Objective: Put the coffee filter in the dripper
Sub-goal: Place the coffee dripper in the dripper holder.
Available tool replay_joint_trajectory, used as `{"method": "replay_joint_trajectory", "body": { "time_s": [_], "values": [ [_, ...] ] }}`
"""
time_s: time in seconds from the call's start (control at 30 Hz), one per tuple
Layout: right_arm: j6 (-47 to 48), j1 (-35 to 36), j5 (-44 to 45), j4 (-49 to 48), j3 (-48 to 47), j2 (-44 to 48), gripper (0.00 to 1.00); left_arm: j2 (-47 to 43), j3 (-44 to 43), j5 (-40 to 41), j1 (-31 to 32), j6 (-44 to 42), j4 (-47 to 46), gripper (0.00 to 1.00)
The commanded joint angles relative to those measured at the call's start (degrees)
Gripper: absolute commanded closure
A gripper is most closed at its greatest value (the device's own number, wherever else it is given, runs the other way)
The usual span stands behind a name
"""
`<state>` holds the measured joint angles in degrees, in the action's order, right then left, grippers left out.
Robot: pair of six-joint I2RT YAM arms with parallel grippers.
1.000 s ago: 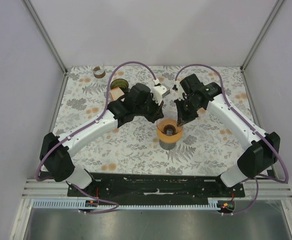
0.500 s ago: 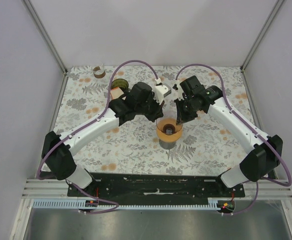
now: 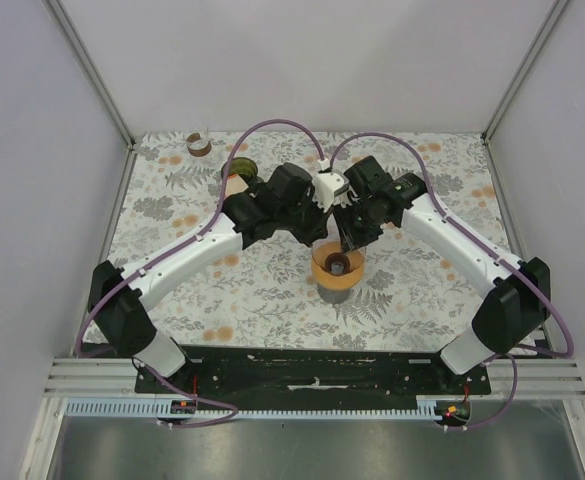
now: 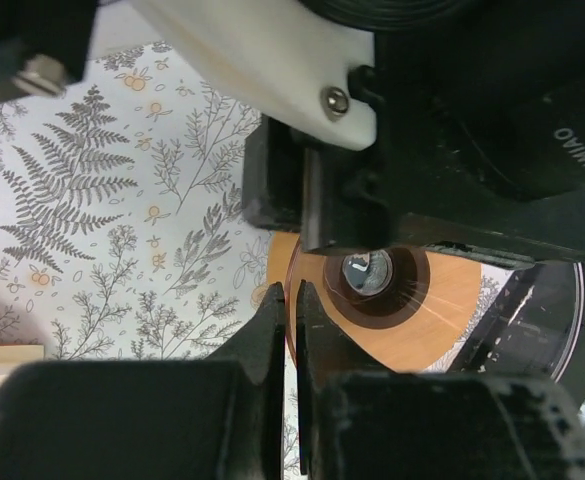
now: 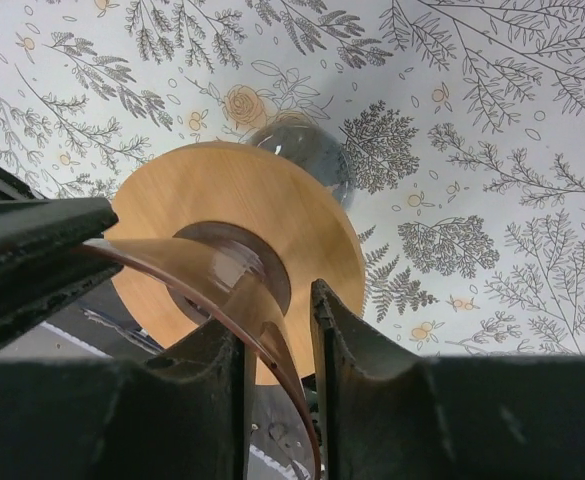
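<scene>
The dripper (image 3: 337, 266) is an amber see-through cone in a wooden collar (image 5: 222, 195), standing on a glass vessel mid-table. My left gripper (image 3: 319, 238) is shut on the cone's thin rim at its left side; in the left wrist view the rim runs between the closed fingertips of that gripper (image 4: 292, 296). My right gripper (image 3: 355, 238) straddles the opposite rim with its jaws apart. The amber edge lies against one finger (image 5: 227, 350), with a gap to the other. A tan paper piece (image 3: 236, 184), seemingly the coffee filter, lies at the back left, partly behind the left arm.
A green ring (image 3: 240, 165) sits just beyond the tan piece, and a small tape roll (image 3: 199, 144) is near the back left corner. The glass vessel (image 5: 307, 140) shows under the collar. Enclosure walls ring the flowered table (image 3: 422, 290).
My right gripper's jaws have parted from the dripper's rim. The right wrist has shifted slightly left.
</scene>
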<state>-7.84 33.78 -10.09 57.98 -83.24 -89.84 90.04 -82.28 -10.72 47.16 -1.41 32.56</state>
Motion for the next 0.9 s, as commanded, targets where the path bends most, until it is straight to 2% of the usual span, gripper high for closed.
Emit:
{"method": "replay_joint_trajectory", "body": {
  "time_s": [0.0, 0.07, 0.27, 0.37, 0.5, 0.67, 0.77, 0.87],
  "values": [
    [1.68, 1.02, -1.51, -1.72, -2.01, 0.9, 0.63, 1.02, -0.95, -1.58, 1.8, -3.86, 7.08, 0.94],
    [1.86, 1.02, -2.04, -1.55, -2.97, 1.16, 0.59, 0.66, -1.83, -1.67, 1.89, -4.3, 7.17, 0.89],
    [2.12, 0.94, -1.69, 0.12, -5.09, 0.9, 0.55, 0.14, -3.59, -1.67, 1.89, -4.04, 8.05, 0.75],
    [2.65, 1.02, -1.08, 0.65, -5.35, 1.77, 0.44, -0.65, -4.38, -1.15, 1.8, -4.3, 8.4, 0.66],
    [3.61, 1.11, 0.24, 2.14, -5.7, 3.18, 0.34, -1.71, -7.1, -0.7, 1.54, -5.18, 9.37, 0.57],
    [5.54, 1.02, 3.05, 3.63, -6.67, 6.08, 0.27, -2.59, -9.12, -0.79, 1.36, -5.36, 10.86, 0.52],
    [9.05, 1.02, 4.72, 3.81, -8.07, 9.58, 0.19, -2.94, -9.48, -0.7, 1.01, -5.18, 11.83, 0.51],
    [12.83, 1.02, 5.61, 2.76, -9.13, 13.19, 0.17, -3.73, -9.57, -1.75, 0.22, -4.66, 12.09, 0.5]
  ]
}}
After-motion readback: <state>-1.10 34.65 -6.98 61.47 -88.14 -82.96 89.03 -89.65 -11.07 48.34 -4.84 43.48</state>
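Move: The left fingers still pinch the clear dripper's rim on its far left side, and the partly open right fingers straddle it farther right. The wooden dripper holder's middle is about 4 cm back, 4 cm right and 7 cm below the left hand, with the dripper's middle right above it and the glass pot some 6 cm under it. The filter box stands roughly 15 cm left, 7 cm ahead and 15 cm below. From the right hand, the holder is about 4 cm back, 3 cm left and 7 cm below, the dripper again above it. Back about 2 cm goes the left hand while its fingers spread from a shut pinch to about half open, letting go of the dripper's rim, and then it lifts some 3 cm. The right hand, its fingers opening much wider, edges slightly left, then rises about 6 cm while drifting back to the right, away from the rim, its fingertips swinging a little forward as it climbs. ##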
